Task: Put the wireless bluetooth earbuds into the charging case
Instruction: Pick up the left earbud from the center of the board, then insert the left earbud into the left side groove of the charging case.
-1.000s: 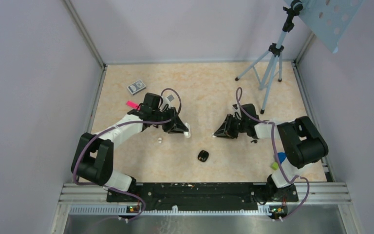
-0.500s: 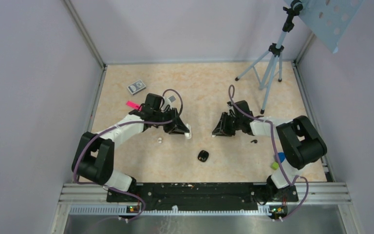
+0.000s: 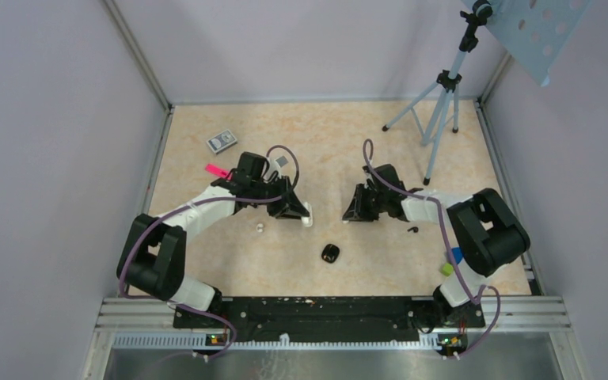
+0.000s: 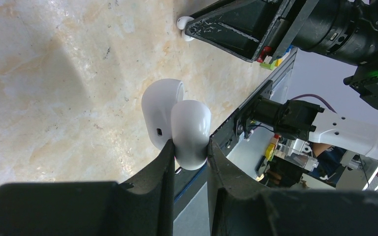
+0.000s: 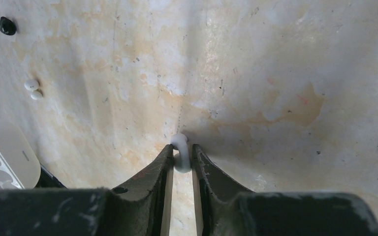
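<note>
My left gripper (image 4: pixel 189 153) is shut on the white charging case (image 4: pixel 177 123), which is held up above the table with its lid hinged open. In the top view the case (image 3: pixel 307 214) shows at the left gripper's (image 3: pixel 302 212) tip. My right gripper (image 5: pixel 181 153) is shut on one small white earbud (image 5: pixel 180 150), held low over the table. That gripper (image 3: pixel 349 214) sits a short way right of the case, and its black fingers (image 4: pixel 231 27) with the earbud (image 4: pixel 183 23) show at the top of the left wrist view. A second earbud (image 3: pixel 260 228) lies loose on the table left of the case.
A black rounded object (image 3: pixel 331 253) lies in front of both grippers, and a tiny black piece (image 3: pixel 412 229) lies by the right arm. A tripod (image 3: pixel 437 119) stands at the back right, a grey box (image 3: pixel 222 141) and a pink tag (image 3: pixel 215 170) at the back left.
My right gripper has moved left, toward the case, carrying the earbud. The left gripper and the case have barely shifted.
</note>
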`<state>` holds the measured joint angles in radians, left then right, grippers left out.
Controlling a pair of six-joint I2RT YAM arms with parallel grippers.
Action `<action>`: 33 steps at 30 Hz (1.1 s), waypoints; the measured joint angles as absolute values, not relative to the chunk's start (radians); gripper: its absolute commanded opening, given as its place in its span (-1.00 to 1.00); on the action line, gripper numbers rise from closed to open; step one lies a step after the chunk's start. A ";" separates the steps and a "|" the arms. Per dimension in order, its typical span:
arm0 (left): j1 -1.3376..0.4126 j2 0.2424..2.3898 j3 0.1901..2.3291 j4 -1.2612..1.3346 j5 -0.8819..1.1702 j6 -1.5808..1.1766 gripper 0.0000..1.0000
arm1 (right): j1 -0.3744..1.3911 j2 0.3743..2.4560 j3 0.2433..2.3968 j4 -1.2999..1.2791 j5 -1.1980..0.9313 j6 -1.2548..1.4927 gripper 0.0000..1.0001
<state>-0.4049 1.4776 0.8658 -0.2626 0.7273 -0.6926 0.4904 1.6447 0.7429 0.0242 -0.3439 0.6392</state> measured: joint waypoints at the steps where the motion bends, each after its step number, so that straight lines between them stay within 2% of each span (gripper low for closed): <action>1: -0.406 1.478 0.866 -0.263 0.727 -0.692 -1.00 | 0.491 1.644 0.743 0.021 -0.339 0.638 -0.79; 5: -0.414 1.484 0.876 -0.268 0.727 -0.688 -1.00 | 0.495 1.637 0.743 0.015 -0.332 0.638 -1.00; 15: -0.429 1.502 0.914 -0.279 0.727 -0.675 -1.00 | 0.497 1.567 0.743 -0.091 -0.286 0.628 -1.00; 22: -0.450 1.502 0.915 -0.256 0.747 -0.664 -1.00 | 0.511 1.333 0.743 -0.156 -0.229 0.633 -1.00; 27: -0.467 1.502 0.915 -0.170 0.801 -0.671 -1.00 | 0.595 1.161 0.749 -0.149 -0.157 0.659 -1.00; 33: -0.471 1.493 0.867 0.056 0.872 -0.741 -1.00 | 0.649 1.079 0.744 -0.121 -0.093 0.721 -1.00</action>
<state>-0.4706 1.4933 0.8665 0.0555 0.8719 -0.7414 0.6491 1.0790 0.7441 -0.1215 -0.0929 0.7212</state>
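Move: The left earbud lies practically at the right hand's fingertips, on the table about 1 cm below the hand point. From that hand, the open white case held by the left hand is some 10 cm to the left, 3 cm back and 9 cm up. The black case lies 4 cm to the left and 9 cm back, a black earbud 16 cm to the right and 2 cm back. From the left hand the left earbud is about 11 cm right, 3 cm ahead and 11 cm lower. Closing first, the right fingers pinch the left earbud, drift a centimetre or two right and back just above the table, then rise fast, some 16 cm in all, the fingers tilting up about 20 degrees. The left hand keeps its grip on the white case and brings it up and to the right towards the earbud, about 4 cm each way, its fingers tipping towards level. ##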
